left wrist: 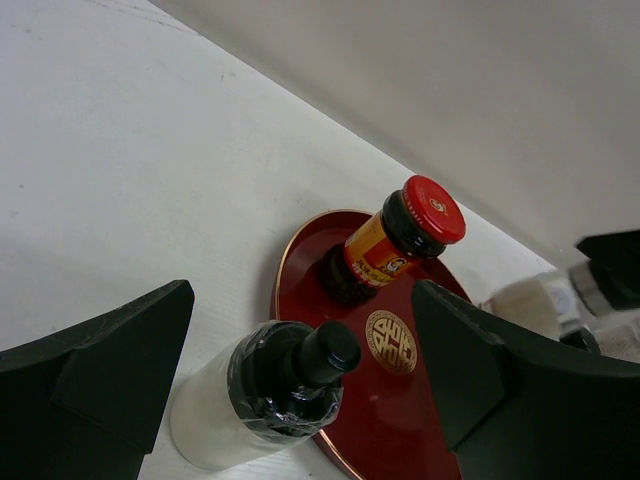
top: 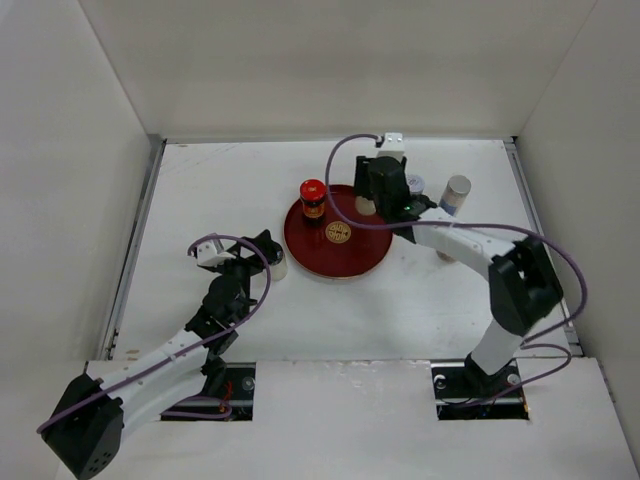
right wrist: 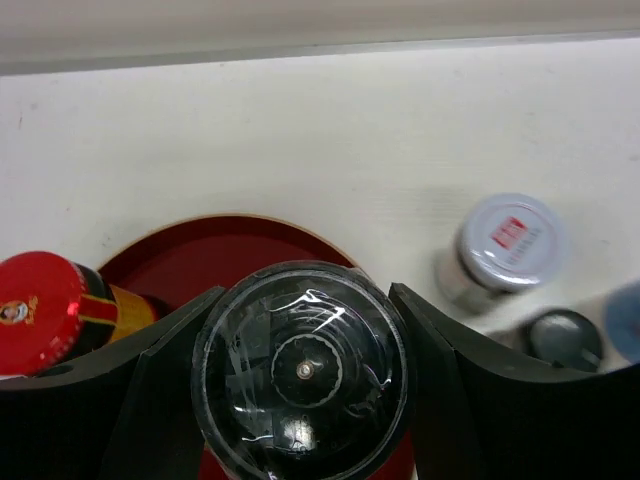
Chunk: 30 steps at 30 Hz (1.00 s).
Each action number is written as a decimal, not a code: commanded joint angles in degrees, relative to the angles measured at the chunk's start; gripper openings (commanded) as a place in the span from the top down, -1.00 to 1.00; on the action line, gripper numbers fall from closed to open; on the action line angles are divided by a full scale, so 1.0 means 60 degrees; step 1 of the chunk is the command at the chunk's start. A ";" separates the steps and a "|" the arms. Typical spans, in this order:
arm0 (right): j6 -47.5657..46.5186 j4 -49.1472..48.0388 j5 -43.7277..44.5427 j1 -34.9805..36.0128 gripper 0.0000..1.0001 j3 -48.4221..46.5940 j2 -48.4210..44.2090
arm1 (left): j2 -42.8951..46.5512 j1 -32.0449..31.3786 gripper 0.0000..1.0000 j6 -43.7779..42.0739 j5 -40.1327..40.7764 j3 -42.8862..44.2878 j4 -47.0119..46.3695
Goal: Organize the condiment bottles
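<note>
A round red tray (top: 345, 255) lies mid-table, and a red-capped jar (top: 313, 198) (left wrist: 410, 232) (right wrist: 40, 310) stands upright on its far left part. My right gripper (top: 386, 192) (right wrist: 305, 300) hangs over the tray's far right rim (right wrist: 200, 245). It is shut on a bottle with a black top under clear wrap (right wrist: 300, 370), both fingers pressed to its sides. My left gripper (top: 262, 252) (left wrist: 300, 310) is open at the tray's left edge. A white bottle with a black cap (top: 276, 266) (left wrist: 262, 395) stands untouched on the table between its fingers.
Right of the tray stand a small grey-capped jar with a red label (top: 416, 184) (right wrist: 512, 240) and a taller grey-capped bottle. Another jar (top: 446, 256) peeks from under the right arm. White walls enclose the table.
</note>
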<state>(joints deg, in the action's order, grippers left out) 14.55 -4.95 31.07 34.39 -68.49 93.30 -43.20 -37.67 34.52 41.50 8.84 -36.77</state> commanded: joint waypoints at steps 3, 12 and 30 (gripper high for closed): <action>-0.0110 -0.1255 -0.0608 0.0134 -0.12 -0.2073 0.1834 | 0.0067 -0.0101 -0.85 0.0047 -0.0148 0.0123 -0.0419; -0.0081 -0.1021 -0.0901 0.0149 -0.18 -0.3468 0.3595 | -0.0270 -0.0115 -0.85 0.0062 -0.0251 0.0182 -0.0448; 0.0447 -0.1020 -0.0901 0.0354 -1.00 -0.1436 0.0232 | -0.0446 -0.0511 -0.74 -0.0847 -0.0076 0.1469 0.1599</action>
<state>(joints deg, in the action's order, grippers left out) 16.23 -7.11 25.15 35.81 -80.34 103.98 -46.11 -39.99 31.46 40.29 13.54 -32.03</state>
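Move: I hold the black-topped condiment bottle in my right hand. The bare patch of red tray it goes to lies about 6 cm ahead, 6 cm to the left and 15 cm below. The red-capped jar stands 4 cm ahead and 15 cm left, the silver-lidded jar 8 cm ahead and 9 cm right, both some 11 cm lower. From my empty left hand, the nozzle bottle is about 3 cm ahead, 4 cm right and 8 cm down, and that patch roughly 22 cm ahead, 20 cm right. My right hand carries the bottle down about 8 cm while going equally forward and left, about 6 cm each, and sets it on the tray beside the red-capped jar. There I open my fingers wide, let go, and lift clear by more than 8 cm, drawing back and a little right. My left hand, still open, dips slightly, comes back up and edges 2 cm right towards the nozzle bottle. ##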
